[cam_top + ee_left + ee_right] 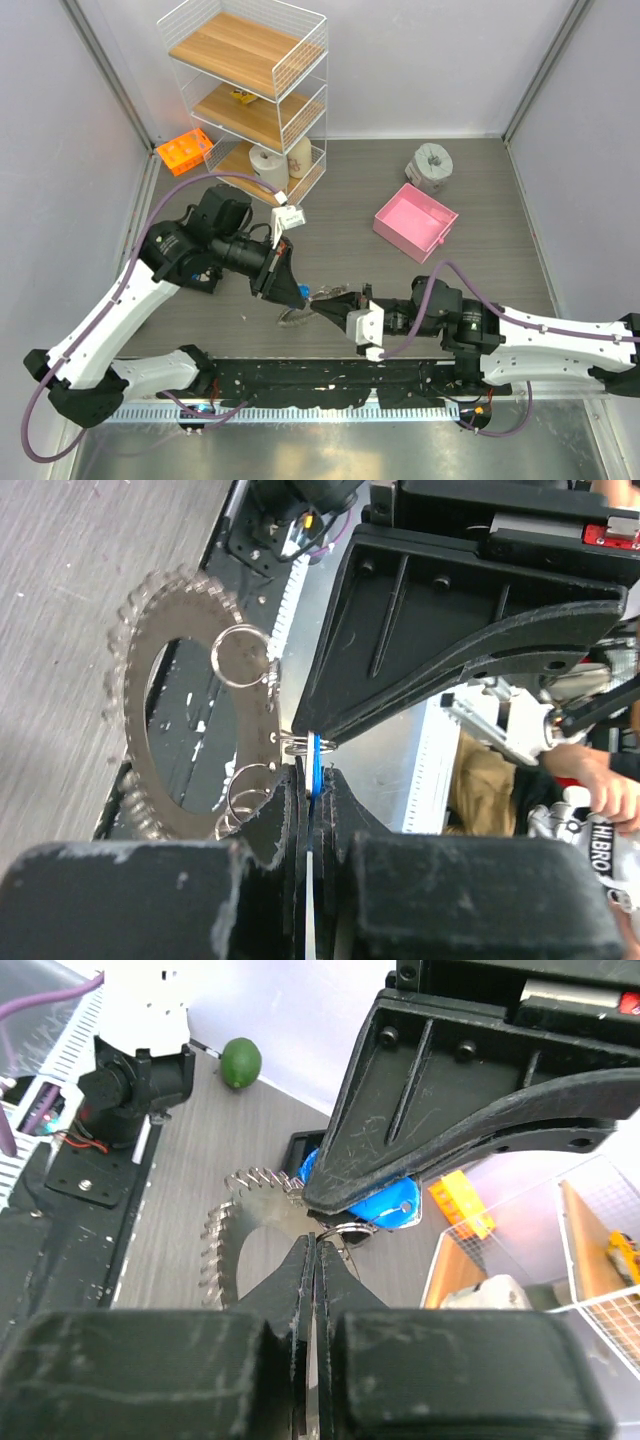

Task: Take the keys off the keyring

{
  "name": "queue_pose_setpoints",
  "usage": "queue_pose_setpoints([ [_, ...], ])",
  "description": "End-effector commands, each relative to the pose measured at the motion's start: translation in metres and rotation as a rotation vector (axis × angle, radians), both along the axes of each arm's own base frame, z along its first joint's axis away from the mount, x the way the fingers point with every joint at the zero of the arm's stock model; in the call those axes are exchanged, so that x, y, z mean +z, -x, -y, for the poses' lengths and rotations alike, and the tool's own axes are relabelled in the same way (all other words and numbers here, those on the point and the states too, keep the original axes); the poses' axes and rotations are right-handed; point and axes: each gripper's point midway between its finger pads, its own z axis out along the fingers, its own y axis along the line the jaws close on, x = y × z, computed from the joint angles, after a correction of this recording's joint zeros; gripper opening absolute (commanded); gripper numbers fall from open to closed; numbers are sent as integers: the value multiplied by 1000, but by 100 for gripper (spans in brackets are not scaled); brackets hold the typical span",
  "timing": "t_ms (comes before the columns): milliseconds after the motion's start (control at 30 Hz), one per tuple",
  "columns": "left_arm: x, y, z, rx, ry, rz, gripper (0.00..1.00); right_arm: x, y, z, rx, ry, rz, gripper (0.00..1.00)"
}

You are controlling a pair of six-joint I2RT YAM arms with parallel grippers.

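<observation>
The keyring [140,695] is a wide silver ring rimmed with fanned silver keys [222,1222]; it hangs well above the table near the front edge [293,316]. My left gripper [315,776] is shut on the blue-headed key [314,758], which the right wrist view shows as a blue head [385,1206] in the left fingers [400,1150]. My right gripper [315,1243] is shut at the ring's edge, by a small split ring [345,1228] next to that key. Both grippers meet tip to tip, left [292,290] and right [324,298].
A pink box [415,222] and a grey roll with a star top [431,165] sit at the back right. A white wire shelf [250,90] and an orange rack [185,150] stand at the back left. A green ball [240,1062] lies by the wall.
</observation>
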Motion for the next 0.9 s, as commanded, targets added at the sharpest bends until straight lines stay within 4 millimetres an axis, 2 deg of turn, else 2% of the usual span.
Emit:
queue_pose_setpoints([
  [0,15,-4,12,-42,150,-73,0,37,-1,15,-27,-152,132,5],
  [233,13,-13,24,-66,258,-203,0,37,-3,21,-63,-151,185,5],
  [433,-11,-20,33,-62,244,-311,0,44,-2,23,-74,-172,219,5],
  [667,-38,-19,33,-62,235,-368,0,48,-18,34,-179,-209,230,5],
  [867,-56,-23,34,-58,240,-425,0,54,-23,47,-227,-285,216,5],
])
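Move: The left hand already pinches the blue key, with the small metal ring about 2 cm to the right and level in depth and height. The right fingers already hold that ring at their tips; the key sits some 2 cm to their left and 1 cm farther out. The big keyring disc hangs about 6 cm below the left hand, roughly 2 cm to its right and 1 cm forward. Down and to the right, both hands travel together, closed on key and ring: the left sinks about 5 cm, shifting 3 cm right and slightly forward, its forward side rolling down some 25 degrees as its fingertips tilt upward. The right drifts about 3 cm right and as much down, and 2 cm forward, rolling more gently the opposite way and swinging its fingertips a little forward. ##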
